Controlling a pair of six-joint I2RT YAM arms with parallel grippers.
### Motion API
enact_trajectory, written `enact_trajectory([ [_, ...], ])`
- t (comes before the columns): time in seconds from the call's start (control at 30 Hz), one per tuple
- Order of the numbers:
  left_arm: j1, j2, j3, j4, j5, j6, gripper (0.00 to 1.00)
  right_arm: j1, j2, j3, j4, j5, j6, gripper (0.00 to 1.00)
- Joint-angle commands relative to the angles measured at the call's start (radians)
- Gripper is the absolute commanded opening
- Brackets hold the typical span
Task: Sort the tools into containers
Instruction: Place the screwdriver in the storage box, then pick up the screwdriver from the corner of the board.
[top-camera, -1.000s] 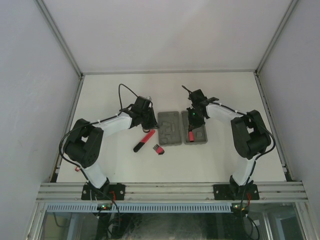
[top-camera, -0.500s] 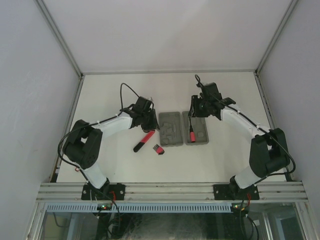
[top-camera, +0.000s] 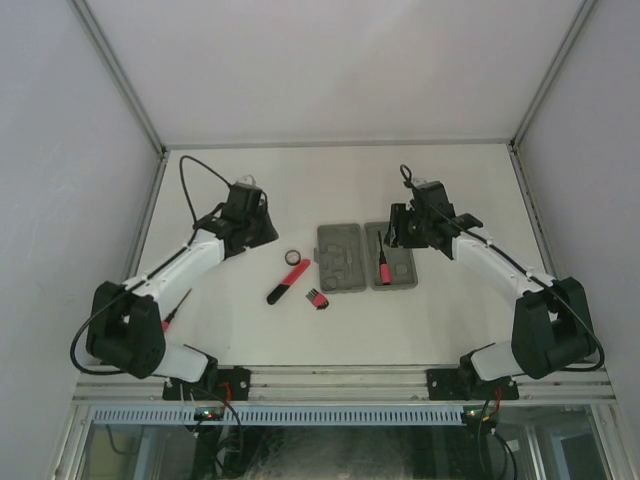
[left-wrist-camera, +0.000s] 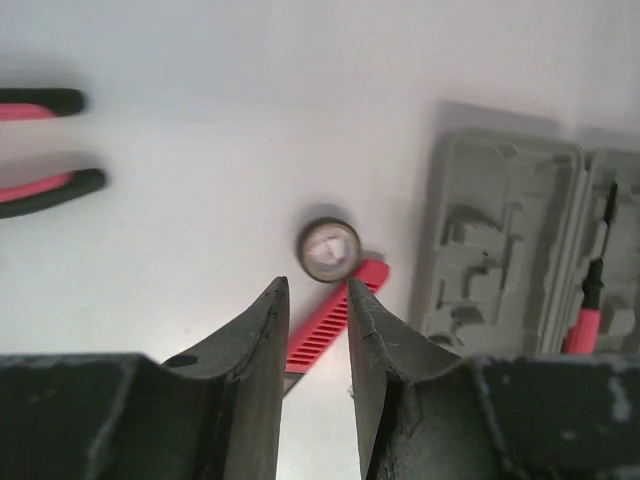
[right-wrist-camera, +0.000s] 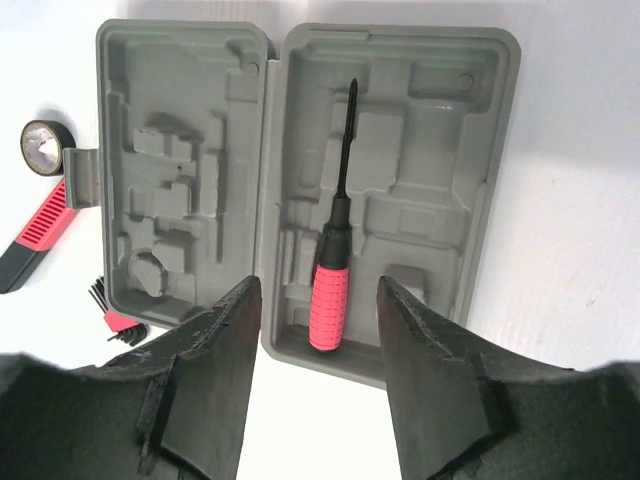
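Note:
The grey tool case lies open, with its left half (top-camera: 339, 257) (right-wrist-camera: 180, 160) (left-wrist-camera: 495, 240) and right half (top-camera: 393, 262) (right-wrist-camera: 440, 170) side by side. A red-handled screwdriver (right-wrist-camera: 332, 285) (top-camera: 384, 265) rests in the right half. My right gripper (right-wrist-camera: 318, 290) (top-camera: 397, 232) hovers open above its handle, holding nothing. A small black ring (left-wrist-camera: 328, 250) (top-camera: 293, 257) (right-wrist-camera: 44, 147) lies left of the case, touching the longer red-black tool (top-camera: 285, 282) (left-wrist-camera: 330, 332). The hex key set (top-camera: 316, 297) (right-wrist-camera: 112, 312) sits near it. My left gripper (left-wrist-camera: 315, 300) (top-camera: 258, 228) is narrowly open and empty, back from the ring. Red-handled pliers (left-wrist-camera: 40, 188) lie further left.
A thin red-handled screwdriver (top-camera: 175, 308) lies beside the left arm's lower link. The white table (top-camera: 440, 320) is bounded by a metal frame and grey walls, with a rail along the near edge.
My left gripper opened and drew back to the left, uncovering the ring on the table. My right gripper let go of the screwdriver in the right half and pulled back to the right.

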Motion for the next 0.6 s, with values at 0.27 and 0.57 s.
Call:
enact_trajectory([
  [0.27,0.121,-0.222,-0.117,-0.145,-0.320,-0.101,0.35,-0.015,-0.035,-0.037,0.088,0.001,0.017,0.52],
  [0.57,0.263,-0.286,-0.177,-0.233,-0.376,-0.181,0.41,-0.025,-0.008,-0.038,0.098,-0.035,0.023,0.51],
])
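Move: The pliers lie about 14 cm to the left of the left hand, roughly 1 cm farther out and some 10 cm below. At the same table height, the black tape roll is about 4 cm right and 3 cm back, and the red utility knife about 3 cm right and 9 cm back. From the right hand the pliers are some 43 cm left, about level fore and aft, 10 cm below. The left hand sweeps about 15 cm left towards the pliers, swivelling nearly 30 degrees counter-clockwise, fingers staying part-open. ##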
